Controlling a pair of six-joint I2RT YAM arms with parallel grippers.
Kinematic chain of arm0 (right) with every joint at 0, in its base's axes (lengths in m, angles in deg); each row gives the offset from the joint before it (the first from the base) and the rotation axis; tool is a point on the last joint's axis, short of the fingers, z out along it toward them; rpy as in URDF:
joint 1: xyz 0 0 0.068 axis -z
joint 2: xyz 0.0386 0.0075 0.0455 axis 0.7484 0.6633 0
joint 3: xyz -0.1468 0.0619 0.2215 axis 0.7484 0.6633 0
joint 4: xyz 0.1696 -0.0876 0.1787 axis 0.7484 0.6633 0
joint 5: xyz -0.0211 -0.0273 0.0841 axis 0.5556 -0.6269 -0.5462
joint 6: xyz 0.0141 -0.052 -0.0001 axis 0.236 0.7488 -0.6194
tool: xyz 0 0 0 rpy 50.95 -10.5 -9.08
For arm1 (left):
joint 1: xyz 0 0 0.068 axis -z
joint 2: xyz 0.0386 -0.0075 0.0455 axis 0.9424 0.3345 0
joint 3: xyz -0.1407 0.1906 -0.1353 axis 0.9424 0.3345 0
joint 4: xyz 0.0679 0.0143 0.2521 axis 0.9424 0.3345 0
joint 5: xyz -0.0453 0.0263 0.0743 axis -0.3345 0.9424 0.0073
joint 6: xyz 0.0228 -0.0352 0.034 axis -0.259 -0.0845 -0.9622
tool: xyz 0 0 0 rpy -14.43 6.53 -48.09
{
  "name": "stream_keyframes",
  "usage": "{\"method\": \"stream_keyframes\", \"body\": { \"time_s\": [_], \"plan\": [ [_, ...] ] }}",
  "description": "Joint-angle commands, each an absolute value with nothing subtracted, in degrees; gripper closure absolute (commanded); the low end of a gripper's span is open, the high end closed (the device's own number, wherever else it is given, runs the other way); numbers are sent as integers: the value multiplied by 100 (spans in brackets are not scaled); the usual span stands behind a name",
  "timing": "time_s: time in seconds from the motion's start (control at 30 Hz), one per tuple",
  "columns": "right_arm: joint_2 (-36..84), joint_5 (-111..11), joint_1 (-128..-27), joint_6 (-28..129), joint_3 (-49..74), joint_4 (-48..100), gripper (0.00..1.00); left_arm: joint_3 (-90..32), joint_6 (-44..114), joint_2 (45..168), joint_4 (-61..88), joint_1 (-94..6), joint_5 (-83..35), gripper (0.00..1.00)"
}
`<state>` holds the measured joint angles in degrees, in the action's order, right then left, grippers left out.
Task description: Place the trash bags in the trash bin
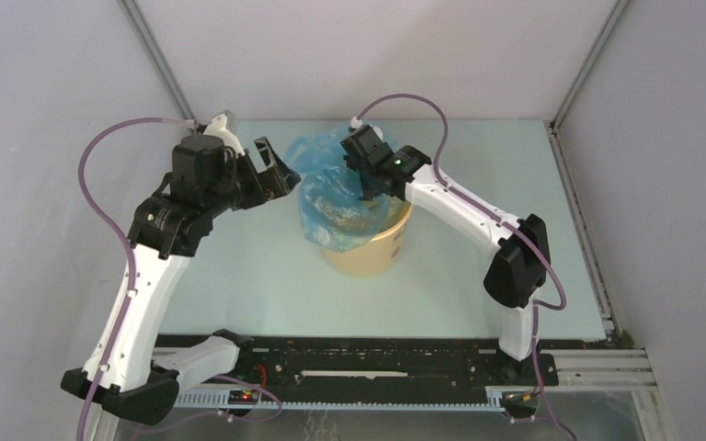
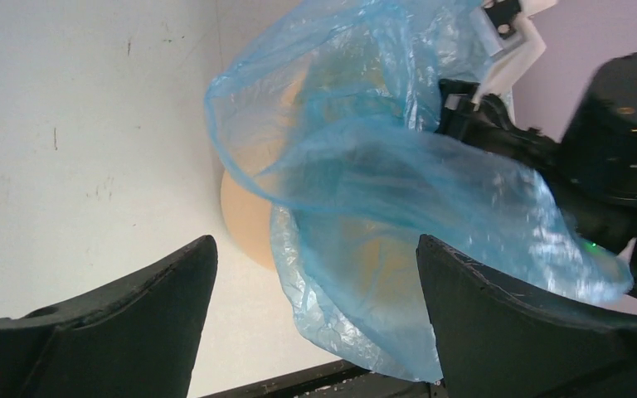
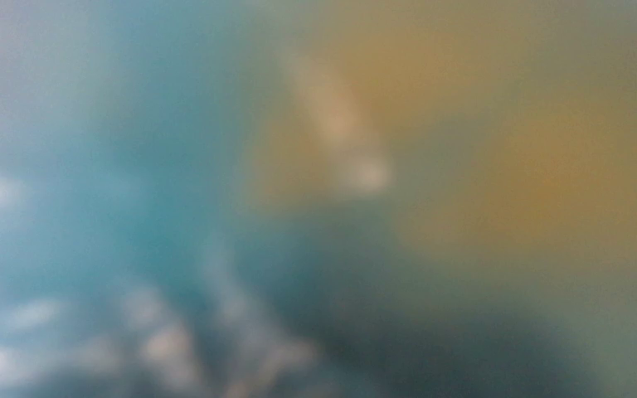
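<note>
The light-blue trash bag (image 1: 331,197) lies draped over the far-left side of the tan trash bin (image 1: 372,253), billowing above the rim and hanging down its left wall. My right gripper (image 1: 368,193) reaches down into the bin's mouth amid the plastic, its fingertips hidden. The right wrist view is a close blur of blue film (image 3: 133,207) and tan wall (image 3: 547,166). My left gripper (image 1: 276,170) stands open just left of the bag. In its wrist view the gripper (image 2: 315,242) frames the bag (image 2: 365,182) and the bin (image 2: 245,215) without touching them.
White enclosure walls with metal corner posts (image 1: 156,50) close in the pale table (image 1: 239,285). A black rail (image 1: 377,358) runs along the near edge between the arm bases. Purple cables (image 1: 101,147) loop above both arms.
</note>
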<state>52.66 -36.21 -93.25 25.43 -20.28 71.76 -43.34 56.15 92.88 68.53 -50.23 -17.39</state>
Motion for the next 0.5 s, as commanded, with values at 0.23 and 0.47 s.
{"method": "stream_keyframes", "body": {
  "time_s": [0.23,0.47],
  "plan": [
    [5566,-2640,-9196,3026,-969,6507,100,-4370,5507,8951,7134,-5033,-1596,6],
    [5711,-2883,-9139,3272,-742,6109,100,-4517,5592,9067,7143,-5039,-1681,10]
  ]
}}
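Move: The trash bin's middle is about 4 cm back, 2 cm left and some 9 cm below the shut right hand. The blue trash bag is bunched around that hand and draped over the near-left rim, its middle roughly 5 cm left and 2 cm back at about hand height. From the open left hand, the bin lies about 18 cm right, 3 cm ahead and 23 cm below. The right hand, fingers still shut, pushes the bag about 8 cm down into the bin, shifting right, then forward. ##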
